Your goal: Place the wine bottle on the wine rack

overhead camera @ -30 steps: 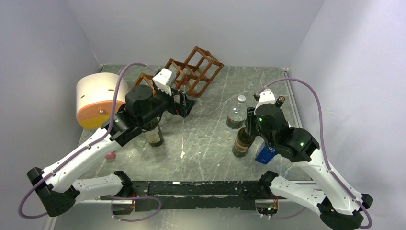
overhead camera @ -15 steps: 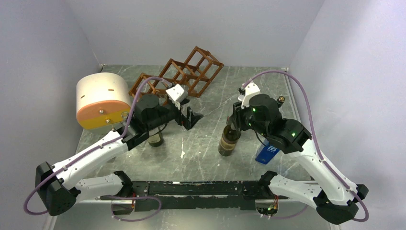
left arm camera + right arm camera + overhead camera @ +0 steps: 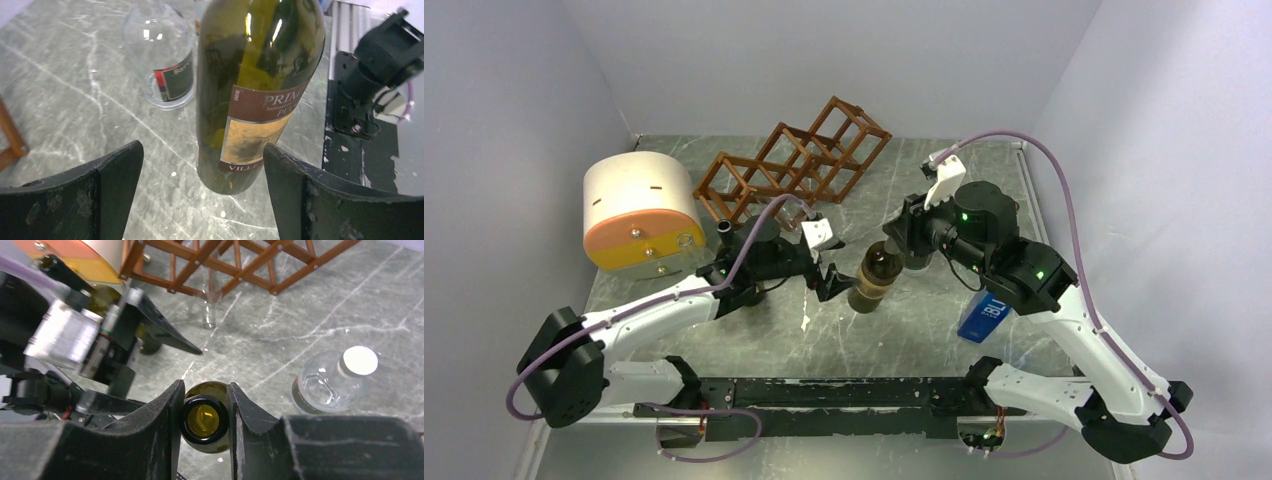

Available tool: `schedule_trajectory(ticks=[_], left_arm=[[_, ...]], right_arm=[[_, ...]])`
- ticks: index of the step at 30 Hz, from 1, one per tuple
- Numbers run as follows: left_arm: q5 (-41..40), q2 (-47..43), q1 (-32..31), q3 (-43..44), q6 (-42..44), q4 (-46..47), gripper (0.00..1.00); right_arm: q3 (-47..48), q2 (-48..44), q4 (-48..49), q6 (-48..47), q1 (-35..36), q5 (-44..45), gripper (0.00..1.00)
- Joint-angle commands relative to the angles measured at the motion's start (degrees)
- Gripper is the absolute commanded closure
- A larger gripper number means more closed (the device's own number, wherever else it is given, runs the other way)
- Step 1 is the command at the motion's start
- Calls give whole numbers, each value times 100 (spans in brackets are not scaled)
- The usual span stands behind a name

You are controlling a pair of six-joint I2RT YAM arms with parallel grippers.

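The reddish-brown lattice wine rack [image 3: 794, 165] lies at the back of the table, and its frame shows in the right wrist view [image 3: 240, 265]. My right gripper [image 3: 902, 243] is shut on the neck of a dark green wine bottle [image 3: 870, 283]. The bottle hangs tilted at the table's centre, its base well clear of the surface. In the right wrist view the gripper [image 3: 205, 410] clamps the bottle's open mouth [image 3: 204, 421]. My left gripper [image 3: 832, 272] is open, level with the bottle's lower body. In the left wrist view the gripper [image 3: 201, 165] faces the labelled bottle [image 3: 255, 75] without touching it.
A cream-and-orange cylinder [image 3: 639, 210] lies at the left. A second dark bottle [image 3: 725, 232] stands behind my left arm. A clear glass bottle [image 3: 332, 380] stands right of centre. A blue box [image 3: 984, 315] sits under my right arm.
My right gripper has carried the green bottle left toward the centre and tilted it. My left arm has swung away from the rack, dropped low, and now faces the bottle's base.
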Motion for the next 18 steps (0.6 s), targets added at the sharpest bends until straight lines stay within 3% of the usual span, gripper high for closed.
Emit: schedule_trajectory(ticks=[1, 6, 18], left_arm=[[957, 325, -43, 71, 388, 639, 7], [1707, 622, -63, -6, 54, 1465, 6], [1902, 1620, -125, -255, -1651, 3990, 6]], right_arm=[[323, -245, 874, 204, -5, -376, 100], [299, -209, 1102, 308, -7, -480, 100], [274, -253, 1543, 481, -10, -673, 100]])
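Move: The wine bottle hangs by its neck from the right hand. Its middle lies about 7 cm to the left hand's right, 2 cm back and roughly level with it. From the right hand it lies some 12 cm below and 4 cm left, while the open left gripper waits about 11 cm left, 2 cm ahead and 12 cm below. From the left hand, the clear bottle stands about 14 cm right and 8 cm ahead, the rack some 25 cm ahead and 9 cm left, their middles 7 to 10 cm lower. With its fingers staying wide open, the left hand reaches about 5 cm to the right and half as far back, dipping a little and coming up again, and turns some 15 degrees clockwise while the fingertips tip up about 10 degrees, so that they go around the wine bottle's body near the top of the label. The right hand keeps its grip on the neck and meets it, lifting the bottle about 3 cm and carrying it some 2 cm left while its wrist rolls slightly. ##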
